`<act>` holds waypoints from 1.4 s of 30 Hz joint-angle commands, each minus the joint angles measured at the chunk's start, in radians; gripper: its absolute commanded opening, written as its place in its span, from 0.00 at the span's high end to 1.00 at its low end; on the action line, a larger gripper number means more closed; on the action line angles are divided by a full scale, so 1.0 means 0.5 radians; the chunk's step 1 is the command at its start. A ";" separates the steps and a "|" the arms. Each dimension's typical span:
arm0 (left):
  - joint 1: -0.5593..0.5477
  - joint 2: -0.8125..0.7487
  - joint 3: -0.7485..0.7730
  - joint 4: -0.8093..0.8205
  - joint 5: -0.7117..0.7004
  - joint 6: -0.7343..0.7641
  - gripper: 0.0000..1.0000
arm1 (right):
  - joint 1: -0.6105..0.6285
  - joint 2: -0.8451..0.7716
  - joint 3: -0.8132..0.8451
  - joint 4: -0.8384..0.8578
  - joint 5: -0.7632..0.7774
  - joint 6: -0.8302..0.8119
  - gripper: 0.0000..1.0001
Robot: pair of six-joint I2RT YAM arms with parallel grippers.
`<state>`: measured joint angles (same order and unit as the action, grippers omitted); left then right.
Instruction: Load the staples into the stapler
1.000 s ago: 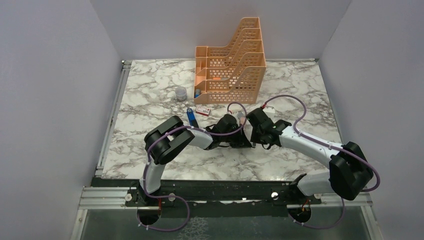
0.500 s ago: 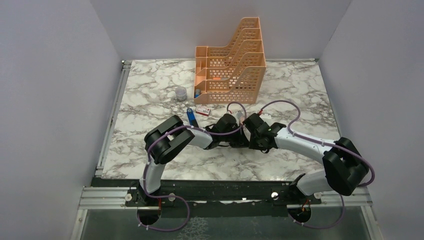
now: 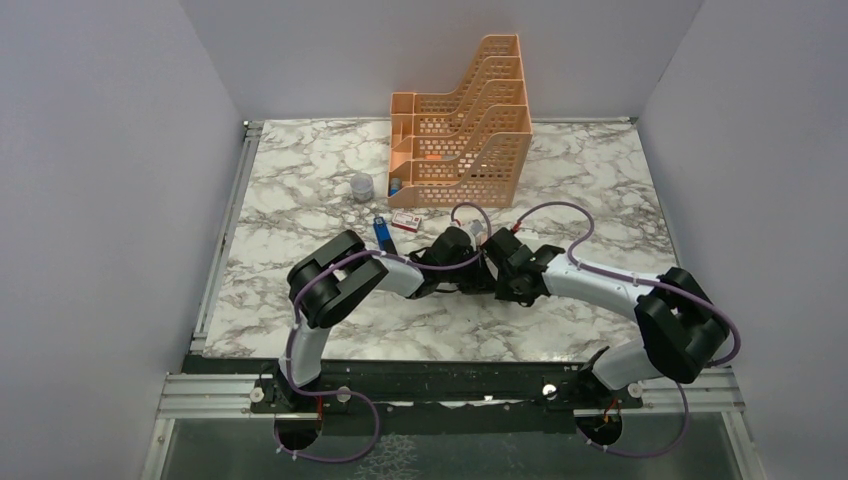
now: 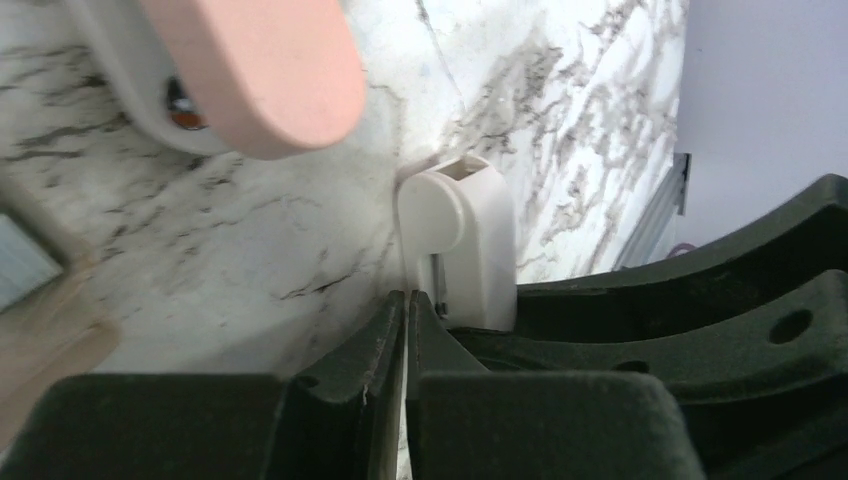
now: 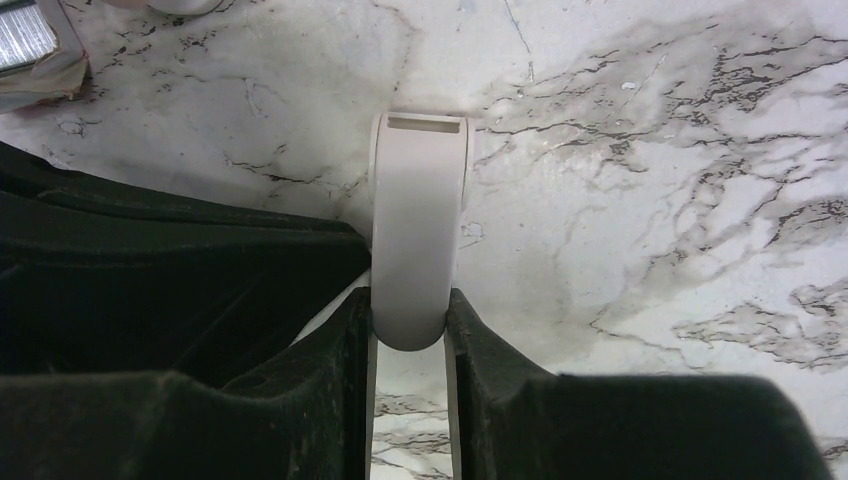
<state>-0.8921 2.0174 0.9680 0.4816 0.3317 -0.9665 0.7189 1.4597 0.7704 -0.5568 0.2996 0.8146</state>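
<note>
The blue stapler (image 3: 381, 232) lies on the marble table left of both grippers, and the red-and-white staples box (image 3: 405, 221) sits beside it. A corner of the staples tray (image 5: 28, 42), with silvery strips, shows at the top left of the right wrist view. My right gripper (image 5: 411, 312) is shut on a white oblong piece (image 5: 420, 220) that points away over the table. My left gripper (image 4: 405, 302) is shut just beside that white piece (image 4: 462, 245), and I see nothing between its fingers. A blurred pink block (image 4: 262, 70) lies on the table at the top left of the left wrist view.
An orange tiered file organizer (image 3: 465, 120) stands at the back centre. A small clear cup (image 3: 361, 186) sits to its left. Both arms meet near the table's middle, with cables looping above them.
My right arm has come down a little, keeping its gripper and the white piece up against the left gripper. The left arm has barely moved.
</note>
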 commanded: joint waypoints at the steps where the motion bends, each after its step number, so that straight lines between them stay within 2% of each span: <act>1: -0.008 -0.051 -0.083 -0.197 -0.151 0.118 0.89 | -0.001 0.008 -0.019 -0.005 0.093 0.091 0.67; 7: -0.006 -0.145 -0.068 -0.350 -0.250 0.189 0.80 | -0.002 -0.196 0.005 -0.090 0.234 0.144 0.41; 12: -0.009 -0.280 -0.054 -0.562 -0.379 0.254 0.72 | -0.002 -0.453 0.014 -0.158 0.294 0.144 0.33; 15: -0.008 -0.425 -0.058 -0.726 -0.530 0.314 0.65 | -0.002 -0.649 0.031 -0.200 0.353 0.096 0.29; 19: -0.008 -0.720 0.004 -0.947 -0.631 0.534 0.46 | 0.001 -0.869 0.107 -0.267 0.454 -0.060 0.19; 21: -0.009 -0.885 0.063 -1.141 -0.756 0.664 0.34 | 0.001 -0.961 0.190 -0.380 0.505 -0.100 0.02; 24: -0.008 -1.144 0.144 -1.425 -1.017 0.819 0.21 | -0.002 -1.128 0.310 -0.485 0.583 -0.170 0.00; 25: -0.008 -1.234 0.171 -1.516 -1.108 0.866 0.05 | 0.000 -1.184 0.351 -0.512 0.615 -0.186 0.00; 26: -0.008 -1.318 0.198 -1.622 -1.211 0.893 0.02 | -0.002 -1.236 0.391 -0.550 0.648 -0.190 0.00; 32: -0.009 -1.924 0.270 -2.024 -1.811 0.977 0.01 | -0.001 -1.552 0.524 -0.577 0.905 -0.356 0.00; 37: -0.008 -2.340 0.359 -2.232 -2.099 1.053 0.01 | -0.002 -1.675 0.633 -0.557 1.133 -0.511 0.00; 42: -0.009 -2.583 0.477 -2.453 -2.313 1.096 0.01 | -0.002 -1.710 0.712 -0.573 1.203 -0.571 0.00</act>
<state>-0.8940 0.7979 1.1580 -0.5934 -0.6571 -0.4664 0.7189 0.6170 1.0950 -0.8131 0.8101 0.5808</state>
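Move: The white stapler is already down between the right fingers, which grip its rear end; its middle lies about 2 cm ahead of that hand, centred and some 1 cm lower. From the right hand, the pink stapler lies about 11 cm ahead and 5 cm left, the staples about 10 cm ahead and 10 cm left. For the left hand, the white stapler's middle is roughly 2 cm right, 1 cm ahead and 1 cm lower. The white stapler is let go by the right fingers, which spread wide as that hand lifts off about 31 cm, drifting right, its fingertips tipping up. The left hand, shut beside the stapler's left side, eases left at first, then sweeps up and left some 30 cm each way, opening fully, tipping up and swinging counter-clockwise. ##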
